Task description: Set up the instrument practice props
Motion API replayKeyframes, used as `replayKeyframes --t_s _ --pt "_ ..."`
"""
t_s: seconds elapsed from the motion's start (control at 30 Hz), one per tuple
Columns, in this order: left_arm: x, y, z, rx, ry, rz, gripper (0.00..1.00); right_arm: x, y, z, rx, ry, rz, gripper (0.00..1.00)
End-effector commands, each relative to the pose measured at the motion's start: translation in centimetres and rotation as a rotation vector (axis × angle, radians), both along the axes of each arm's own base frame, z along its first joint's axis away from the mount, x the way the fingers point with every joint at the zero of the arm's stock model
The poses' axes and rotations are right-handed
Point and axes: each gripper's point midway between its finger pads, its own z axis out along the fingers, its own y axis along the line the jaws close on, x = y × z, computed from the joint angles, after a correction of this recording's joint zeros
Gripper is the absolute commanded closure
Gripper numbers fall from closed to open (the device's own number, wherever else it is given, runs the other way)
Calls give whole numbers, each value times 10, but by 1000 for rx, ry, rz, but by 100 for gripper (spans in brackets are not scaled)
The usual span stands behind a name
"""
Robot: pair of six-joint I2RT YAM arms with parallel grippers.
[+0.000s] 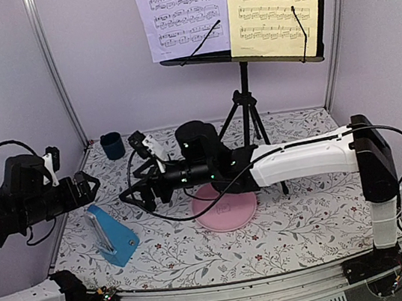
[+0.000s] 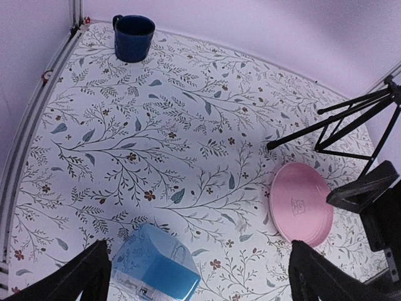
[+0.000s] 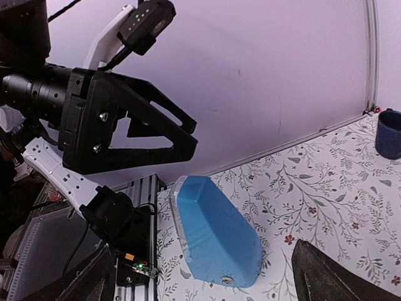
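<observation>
The black music stand (image 1: 248, 98) stands at the back of the table on its tripod. A lilac sheet (image 1: 182, 13) and a yellow sheet (image 1: 278, 6) rest side by side on its desk. At the near left of the floral mat is the blue metronome (image 1: 114, 235). My left gripper (image 1: 91, 188) hangs open above and just left of it; in the left wrist view the metronome (image 2: 156, 266) lies low between those fingers (image 2: 81, 279). My right gripper (image 1: 134, 197) is open too, level with and right of the metronome (image 3: 216, 235), facing it.
A pink plate (image 1: 225, 207) lies mid-table under the right forearm. A dark blue cup (image 1: 112, 145) stands in the back left corner. The stand's legs (image 2: 351, 119) spread behind the plate. Frame posts and purple walls close in the sides.
</observation>
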Motion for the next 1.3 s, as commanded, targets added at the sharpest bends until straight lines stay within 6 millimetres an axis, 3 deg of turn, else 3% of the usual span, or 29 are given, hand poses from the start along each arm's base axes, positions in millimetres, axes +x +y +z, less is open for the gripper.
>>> replayKeyframes --t_s 0.0,0.2,0.3,0.53,0.8,1.1,1.27 --pt "-13 3 -26 50 113 -29 1 -16 26 -16 -10 67 36 1" --pt "-31 5 -63 158 279 -96 1 -17 27 -26 -26 71 36 0" --pt "-28 5 -67 200 282 -110 1 -18 25 -26 -29 60 39 0" --pt "-23 -33 -87 221 317 -335 4 -16 17 -29 -39 51 31 0" --pt "-21 -35 -103 292 382 -331 10 -5 -2 -25 -22 65 5 1" --pt "-26 -39 -111 290 405 -356 27 4 -15 -25 -20 64 -16 1" --pt "-25 -40 -111 296 411 -359 51 9 -20 -25 -20 62 -29 1"
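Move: The blue metronome's middle is nearly below the left hand, some 17 cm down, about 2 cm back and 3 cm to its right. From the left hand, the dark blue mug stands some 39 cm ahead, 4 cm left and 21 cm down; the pink plate lies about 8 cm ahead, 34 cm right and 25 cm down. From the right hand, the metronome is about 11 cm left, 2 cm back and 19 cm down. The left hand's fingertips come to straddle the metronome's upper part and seem to touch its sides as they close a bit under halfway, after a drop of about 11 cm, drifting slightly right and back, fingers tipping down about 20 degrees as the hand rolls and turns clockwise. The open right hand edges left, then sinks to about 5 cm lower overall, drawing back right. ##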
